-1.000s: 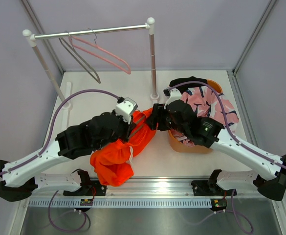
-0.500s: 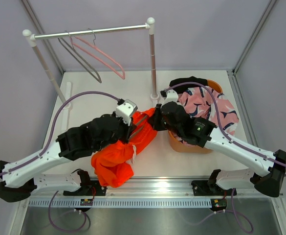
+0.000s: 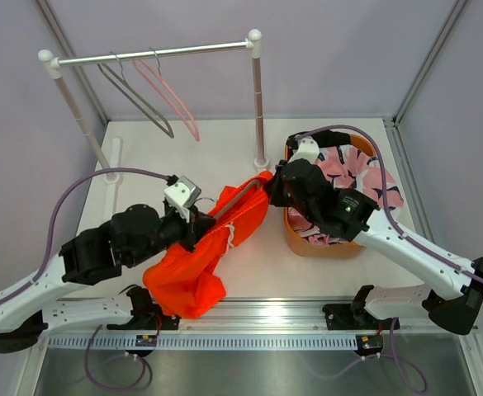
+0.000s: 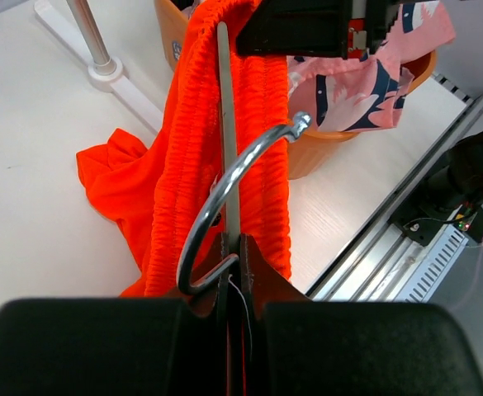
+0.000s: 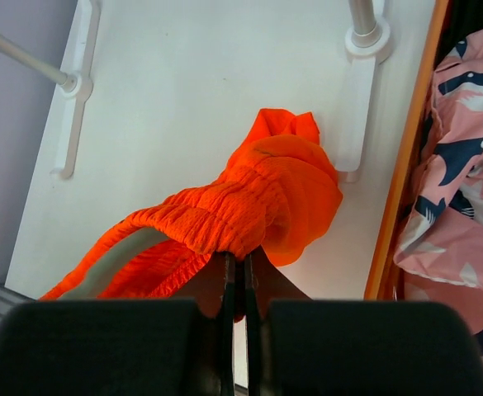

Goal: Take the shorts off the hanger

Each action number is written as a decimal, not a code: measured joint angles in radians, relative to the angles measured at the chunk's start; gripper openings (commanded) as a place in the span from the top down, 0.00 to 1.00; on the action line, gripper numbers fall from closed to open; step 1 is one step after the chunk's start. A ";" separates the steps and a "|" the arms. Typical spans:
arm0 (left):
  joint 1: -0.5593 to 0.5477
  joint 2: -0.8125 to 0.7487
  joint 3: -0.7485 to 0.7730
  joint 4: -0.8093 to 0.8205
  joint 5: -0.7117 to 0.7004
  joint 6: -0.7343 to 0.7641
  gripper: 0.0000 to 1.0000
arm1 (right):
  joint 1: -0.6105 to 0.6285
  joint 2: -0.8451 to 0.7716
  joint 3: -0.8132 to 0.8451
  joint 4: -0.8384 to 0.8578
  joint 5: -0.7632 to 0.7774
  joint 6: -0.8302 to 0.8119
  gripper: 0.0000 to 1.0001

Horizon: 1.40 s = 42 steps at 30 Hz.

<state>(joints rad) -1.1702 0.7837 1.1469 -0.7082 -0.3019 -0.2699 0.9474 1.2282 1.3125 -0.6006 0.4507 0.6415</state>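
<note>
The bright orange shorts (image 3: 193, 268) hang on a grey hanger (image 3: 238, 198) stretched between my two grippers above the table. My left gripper (image 3: 193, 218) is shut on the hanger's neck (image 4: 234, 246), just below its metal hook (image 4: 229, 177). My right gripper (image 3: 267, 186) is shut on the orange waistband (image 5: 262, 202) at the hanger's far end. The orange cloth (image 4: 163, 186) drapes down to the table. The pink printed shorts (image 3: 352, 177) and the black shorts (image 3: 328, 138) lie in the orange basket (image 3: 305, 244).
A clothes rack stands at the back, with its rail (image 3: 150, 54), right post (image 3: 259, 107) and foot (image 5: 357, 91). An empty grey hanger (image 3: 138, 103) and an empty pink hanger (image 3: 171, 99) hang on the rail. The basket rim (image 5: 398, 181) is close to my right gripper.
My left arm has pulled back to the left with the hanger, stretching the orange shorts out. My right gripper has shifted slightly back. The empty hangers on the rail have swung.
</note>
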 measured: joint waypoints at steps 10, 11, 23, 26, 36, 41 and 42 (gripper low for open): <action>0.000 -0.084 -0.039 0.026 0.007 0.010 1.00 | -0.032 0.001 -0.006 0.014 -0.077 -0.008 1.00; 0.000 -0.089 -0.045 0.037 0.003 0.011 1.00 | -0.022 0.002 -0.008 0.014 -0.079 -0.008 1.00; -0.015 -0.027 -0.114 0.293 -0.149 0.074 1.00 | 0.414 0.216 0.134 -0.069 0.191 -0.034 1.00; -0.017 0.036 -0.092 0.321 -0.192 0.094 1.00 | 0.490 0.283 0.229 -0.137 0.291 -0.053 1.00; -0.022 0.096 -0.032 0.458 -0.247 0.124 1.00 | 0.531 0.247 0.284 -0.206 0.460 -0.066 1.00; -0.022 0.116 0.037 0.455 -0.240 0.113 1.00 | 0.537 0.146 0.255 -0.237 0.525 -0.023 1.00; -0.022 0.108 0.037 0.455 -0.233 0.106 1.00 | 0.529 0.116 0.240 -0.241 0.525 -0.013 1.00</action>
<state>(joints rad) -1.1919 0.8917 1.1843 -0.2531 -0.5350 -0.1635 1.4761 1.3441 1.5528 -0.8413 0.9756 0.6281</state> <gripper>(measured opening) 0.035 0.033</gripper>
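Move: The left hand holds the hanger close behind its hook, and the right already pinches the shorts' waistband near the hanger's far end. That far end is about 13 cm ahead, 20 cm right and 4 cm below the left hand. From the right hand, the hook lies roughly 8 cm back, 19 cm left and 3 cm higher; the orange basket's middle is some 11 cm ahead, 20 cm right and 20 cm below. Back and to the left, about 11 cm each way, the right hand drags the pinched waistband from the hanger's far end towards the left hand, then rises some 7 cm while swinging partly back right. The left keeps its grip on the hanger, carrying it forward and a little right, then mainly up, tilting the tip up roughly 20 degrees. Both grippers stay shut. ##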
